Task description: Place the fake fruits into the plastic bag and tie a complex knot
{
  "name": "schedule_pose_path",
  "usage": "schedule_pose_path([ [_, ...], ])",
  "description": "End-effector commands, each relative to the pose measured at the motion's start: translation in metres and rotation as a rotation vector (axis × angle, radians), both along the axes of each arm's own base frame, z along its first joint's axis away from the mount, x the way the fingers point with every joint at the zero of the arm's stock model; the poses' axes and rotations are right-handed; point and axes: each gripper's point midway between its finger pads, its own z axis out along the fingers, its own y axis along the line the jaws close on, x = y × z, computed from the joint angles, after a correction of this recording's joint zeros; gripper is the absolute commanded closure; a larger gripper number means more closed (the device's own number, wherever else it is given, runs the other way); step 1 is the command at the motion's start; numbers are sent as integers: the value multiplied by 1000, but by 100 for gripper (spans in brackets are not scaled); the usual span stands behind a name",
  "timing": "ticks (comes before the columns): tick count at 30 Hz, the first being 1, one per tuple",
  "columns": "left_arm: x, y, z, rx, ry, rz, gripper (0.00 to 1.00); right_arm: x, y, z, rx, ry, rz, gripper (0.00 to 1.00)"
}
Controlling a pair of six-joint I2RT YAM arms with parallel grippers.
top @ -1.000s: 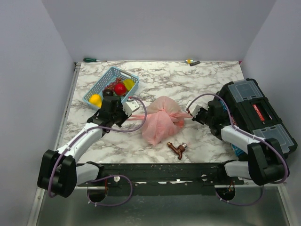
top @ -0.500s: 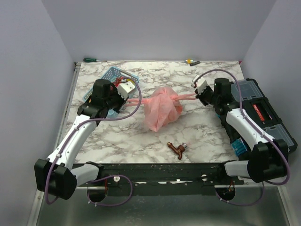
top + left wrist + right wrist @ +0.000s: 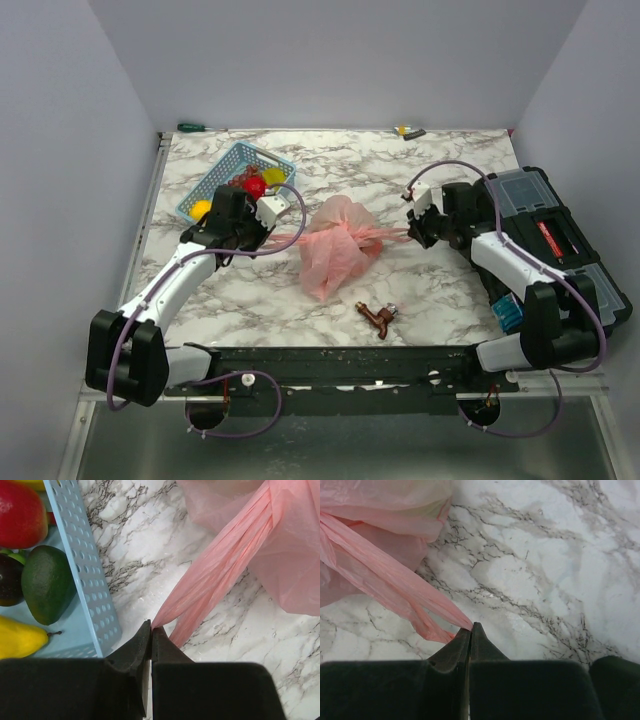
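Observation:
The pink plastic bag (image 3: 335, 250) lies bunched in the middle of the marble table, its top twisted into a knot (image 3: 355, 232) with two tails stretched sideways. My left gripper (image 3: 272, 236) is shut on the left tail (image 3: 215, 570), its tips (image 3: 151, 627) just beside the blue basket (image 3: 82, 555). On the other side, my right gripper (image 3: 410, 231) is shut on the right tail (image 3: 395, 582), tips (image 3: 471, 625) low over the table. Fake fruits still lie in the basket (image 3: 222, 175): a red one (image 3: 17, 512), a green avocado (image 3: 47, 582), a yellow one (image 3: 20, 640) and a dark one (image 3: 7, 580).
A black toolbox (image 3: 545, 235) stands along the right edge, close to my right arm. A small brown tap-like piece (image 3: 378, 317) lies in front of the bag. A green-handled screwdriver (image 3: 190, 127) and a small yellow-black item (image 3: 408, 131) lie by the back wall.
Both grippers rose and pulled apart towards the back with the tails, then came down and nearer again. The bag shifted slightly with them, and both stayed shut.

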Motion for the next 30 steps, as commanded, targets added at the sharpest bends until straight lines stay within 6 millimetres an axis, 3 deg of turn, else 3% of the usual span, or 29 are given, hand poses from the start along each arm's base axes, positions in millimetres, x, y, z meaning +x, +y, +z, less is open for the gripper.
schedule_pose_path([
  [1,1,10,-4,37,-20,9,100,-15,0,-7,28,58,-12,99],
  [5,-12,-8,9,-62,19,-46,97,-17,10,18,96,50,-8,85],
  [9,-20,-30,32,-184,73,-82,62,-11,20,49,166,30,-6,56],
  [12,-16,-39,54,-231,65,-82,47,-9,26,70,208,20,-1,37],
  [14,-13,-42,69,-250,51,-85,30,-6,28,84,225,4,0,27],
  [19,-15,-51,116,-314,27,-118,1,-1,39,127,300,-23,14,12],
  [25,-31,-50,175,-466,15,-132,1,7,47,181,408,-42,-31,7],
  [30,-32,-21,195,-572,65,12,1,11,41,192,441,-15,-129,2],
])
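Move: The tied plastic bag sits between the hands, its knotted middle about 16 cm to the left hand's right and 1 cm back. From the right hand it is some 15 cm to the left and 1 cm back, about 2 cm below both. The fruit basket's middle is around 12 cm ahead and 6 cm left of the left hand. The brown tap lies roughly 18 cm back and 7 cm left of the right hand. Both hands open wide, let go of the bag's stretched handles and rise about 18 cm, rolling some 25 degrees. ##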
